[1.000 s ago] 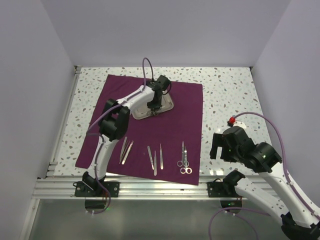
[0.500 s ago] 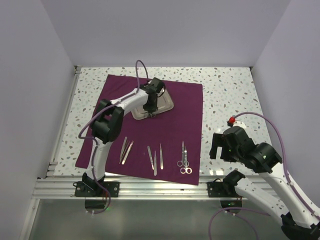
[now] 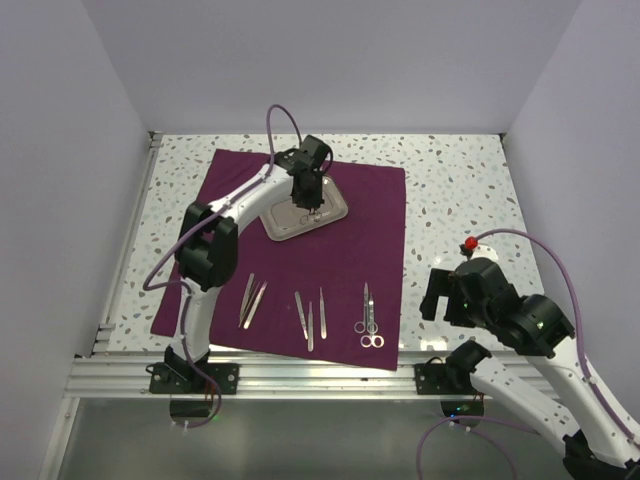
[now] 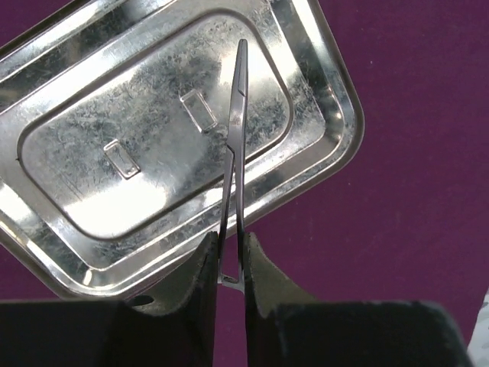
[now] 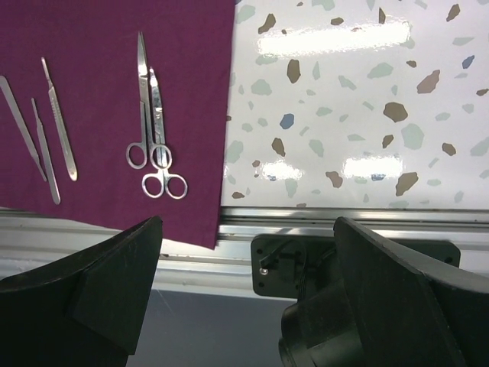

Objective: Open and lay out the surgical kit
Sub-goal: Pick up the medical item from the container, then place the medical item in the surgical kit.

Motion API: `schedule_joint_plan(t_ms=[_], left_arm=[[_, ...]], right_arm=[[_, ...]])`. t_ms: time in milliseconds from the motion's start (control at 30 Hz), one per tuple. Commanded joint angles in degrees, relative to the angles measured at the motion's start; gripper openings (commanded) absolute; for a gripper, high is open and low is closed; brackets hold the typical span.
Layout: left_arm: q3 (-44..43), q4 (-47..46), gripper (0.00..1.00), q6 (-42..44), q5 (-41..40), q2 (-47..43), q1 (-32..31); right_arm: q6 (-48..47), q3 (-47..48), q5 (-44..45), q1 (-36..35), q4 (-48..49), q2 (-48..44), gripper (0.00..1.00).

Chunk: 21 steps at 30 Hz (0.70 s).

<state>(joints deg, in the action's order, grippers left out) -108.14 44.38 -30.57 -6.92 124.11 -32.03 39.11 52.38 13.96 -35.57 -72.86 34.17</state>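
Observation:
The dark purple cloth wrap lies spread flat on the table. The steel tray sits on its far half, shown close up in the left wrist view. My left gripper hangs over the tray, its jaws shut on a slim silver ring-handled tool that points out across the tray. Two pairs of ring-handled scissors lie on the cloth's near right. Tweezers lie in a row to their left. My right gripper stands open and holds nothing, off the cloth's right edge.
The cloth's near right corner reaches the aluminium rail at the table's front. Speckled tabletop lies bare to the right of the cloth. Walls close in the left, back and right sides.
The left gripper has narrowed onto the ring-handled tool and shifted slightly back over the tray, its wrist turning and its elbow swinging left. The right arm has barely moved.

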Motion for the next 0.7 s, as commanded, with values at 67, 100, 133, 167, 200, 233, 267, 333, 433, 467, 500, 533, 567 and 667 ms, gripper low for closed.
schedule_joint_plan(t_ms=[67,100,133,167,200,233,267,333,433,467,500,533,567,667], left_arm=[[4.8,1.1,0.0,-3.4,2.2,-9.1,-4.1],[6.7,1.1,0.0,-4.1,1.8,-9.9,-5.3],[7.8,1.1,0.0,-6.2,1.3,-11.6,-6.6],[9.0,1.1,0.0,-7.6,0.9,-12.4,-9.6],[11.5,1.0,0.0,-9.1,-0.1,-13.2,-11.1],[12.9,0.8,0.0,-12.6,-0.5,-14.6,-12.8],[14.2,0.4,0.0,-14.5,-0.9,-15.2,-16.0],[17.9,-0.2,0.0,-20.0,-1.9,-16.7,-19.4],[20.9,-1.0,0.0,-25.8,-3.4,-17.1,-25.9],[21.2,-1.0,0.0,-26.9,-4.1,-17.0,-28.8],[21.2,-1.0,0.0,-27.8,-4.6,-16.6,-30.2],[21.2,-0.4,0.0,-29.8,-5.3,-16.2,-31.5],[21.2,-0.5,0.0,-30.8,-6.3,-15.8,-33.9],[21.3,-1.0,0.0,-34.1,-7.5,-14.2,-37.0]], right_arm=[[0.8,0.8,-0.8,0.3,-0.2,-1.9,0.99],[0.9,0.9,-0.8,0.2,-0.5,-2.4,0.98],[0.8,1.1,-0.9,0.2,-0.6,-2.5,0.98],[0.8,1.1,-0.9,0.2,-0.9,-2.8,0.98],[0.8,1.3,-1.0,0.2,-1.4,-3.2,0.99],[0.7,1.9,-1.1,0.2,-1.7,-3.3,0.98],[0.6,2.3,-1.3,0.2,-2.0,-3.6,0.98],[0.6,3.5,-1.6,0.2,-3.2,-4.3,0.98],[0.2,4.8,-1.9,0.2,-5.2,-5.9,0.98],[-0.1,5.0,-2.0,0.2,-5.8,-6.3,0.98],[-0.2,5.1,-2.3,0.2,-6.9,-6.8,0.98],[-0.4,5.1,-2.4,0.2,-7.6,-8.0,0.98],[-0.6,5.1,-3.0,0.2,-8.3,-8.7,0.98],[-1.1,4.9,-4.4,0.2,-10.4,-11.0,0.98]])
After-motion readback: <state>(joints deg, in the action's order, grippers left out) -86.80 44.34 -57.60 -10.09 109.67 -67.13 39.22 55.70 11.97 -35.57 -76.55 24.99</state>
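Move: The laid scissors lie on the cloth about 26 cm back and 13 cm to the right of the left hand, some 7 cm below; the hand already holds the hemostat. The nearest tweezers are level with those scissors and 11 cm to their left. The empty tray's middle is about 3 cm ahead and 3 cm left of the left hand. From the open right hand, the laid scissors are about 3 cm ahead, 16 cm left and 16 cm below. Still pinching the hemostat near its handle end, the left hand carries it away from over the tray, back towards the base some 27 cm and about 13 cm to the right, towards the laid scissors. It rises a couple of centimetres at first, then sinks again, slowing as the wrist turns about 10 degrees clockwise and the fingers tip more steeply down. The empty right hand lifts and draws back slightly, fingers wide. ##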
